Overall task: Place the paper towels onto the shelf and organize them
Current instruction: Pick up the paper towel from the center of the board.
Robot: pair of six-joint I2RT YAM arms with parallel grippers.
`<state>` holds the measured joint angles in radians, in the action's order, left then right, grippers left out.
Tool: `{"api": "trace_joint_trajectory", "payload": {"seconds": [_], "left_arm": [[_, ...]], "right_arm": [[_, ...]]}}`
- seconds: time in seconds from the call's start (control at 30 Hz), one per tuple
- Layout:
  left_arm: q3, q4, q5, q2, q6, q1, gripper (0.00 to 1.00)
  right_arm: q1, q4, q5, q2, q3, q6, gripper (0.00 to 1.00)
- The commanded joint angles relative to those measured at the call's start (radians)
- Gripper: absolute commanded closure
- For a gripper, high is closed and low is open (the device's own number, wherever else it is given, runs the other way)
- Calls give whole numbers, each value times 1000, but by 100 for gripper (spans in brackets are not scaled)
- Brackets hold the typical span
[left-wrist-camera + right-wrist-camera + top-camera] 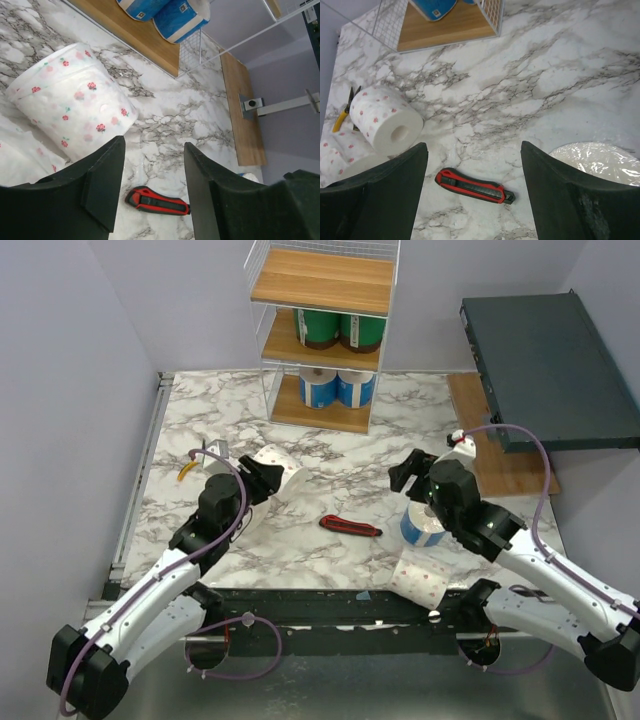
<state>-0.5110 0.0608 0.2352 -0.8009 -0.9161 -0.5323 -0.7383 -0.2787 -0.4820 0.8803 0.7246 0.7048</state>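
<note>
The shelf [322,285] stands at the back, with two green-wrapped rolls [340,330] on its middle tier and two blue-wrapped rolls [337,388] on its bottom tier. My left gripper [268,480] is open and empty, just left of a white dotted roll [70,100] lying on the table; a second dotted roll [20,160] lies under the arm. My right gripper [412,472] is open and empty above the table, left of a blue-wrapped roll [422,527] standing under the wrist. Another dotted roll [420,578] lies at the front edge.
A red-and-black utility knife [350,527] lies mid-table between the grippers. Yellow-handled pliers [188,465] lie at the left. A dark slab [550,360] rests over a wooden board [490,440] at the right. The shelf's top tier is bare.
</note>
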Motion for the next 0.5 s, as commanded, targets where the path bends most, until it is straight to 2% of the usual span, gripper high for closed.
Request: {"api": "trace_joint_trajectory", "payload": {"seconds": [0.0, 0.03, 0.13, 0.23, 0.37, 0.47], "left_arm": [[55, -27, -12, 72, 59, -6, 46], [70, -26, 5, 88, 56, -4, 43], [119, -58, 97, 156, -45, -2, 21], [179, -59, 137, 226, -164, 4, 13], [293, 12, 99, 334, -243, 8, 2], [343, 52, 61, 373, -268, 8, 1]], "right_arm": [[-1, -251, -139, 35, 150, -6, 21], [0, -308, -151, 50, 188, -4, 21], [0, -441, -175, 97, 248, 25, 21], [-1, -487, -177, 107, 219, 71, 21], [0, -514, -120, 141, 173, 141, 22], [0, -525, -94, 161, 164, 157, 24]]}}
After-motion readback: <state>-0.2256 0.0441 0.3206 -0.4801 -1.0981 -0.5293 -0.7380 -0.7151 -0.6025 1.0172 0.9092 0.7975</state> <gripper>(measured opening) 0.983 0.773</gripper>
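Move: The blue paper towel stands upright some 7 cm to the right of the right hand, about 4 cm back and 14 cm below. From that hand, the red knife is 12 cm left, 2 cm back; a flowered towel by the near edge is 16 cm back, 5 cm left. The nearer lying flowered towel is about 9 cm left of the left hand, 2 cm back and 14 cm below; the farther flowered towel lies straight ahead, 8 cm out. Towards the blue paper towel the right hand lifts about 3 cm while swinging right, then sinks some 6 cm from that crest, easing back, its open fingers tipping down about 15 degrees, rolling left side down and turning slightly clockwise. Towards the nearer flowered towel the left hand sinks 5 cm, also moving back and left, spreading its half-open fingers wide. ##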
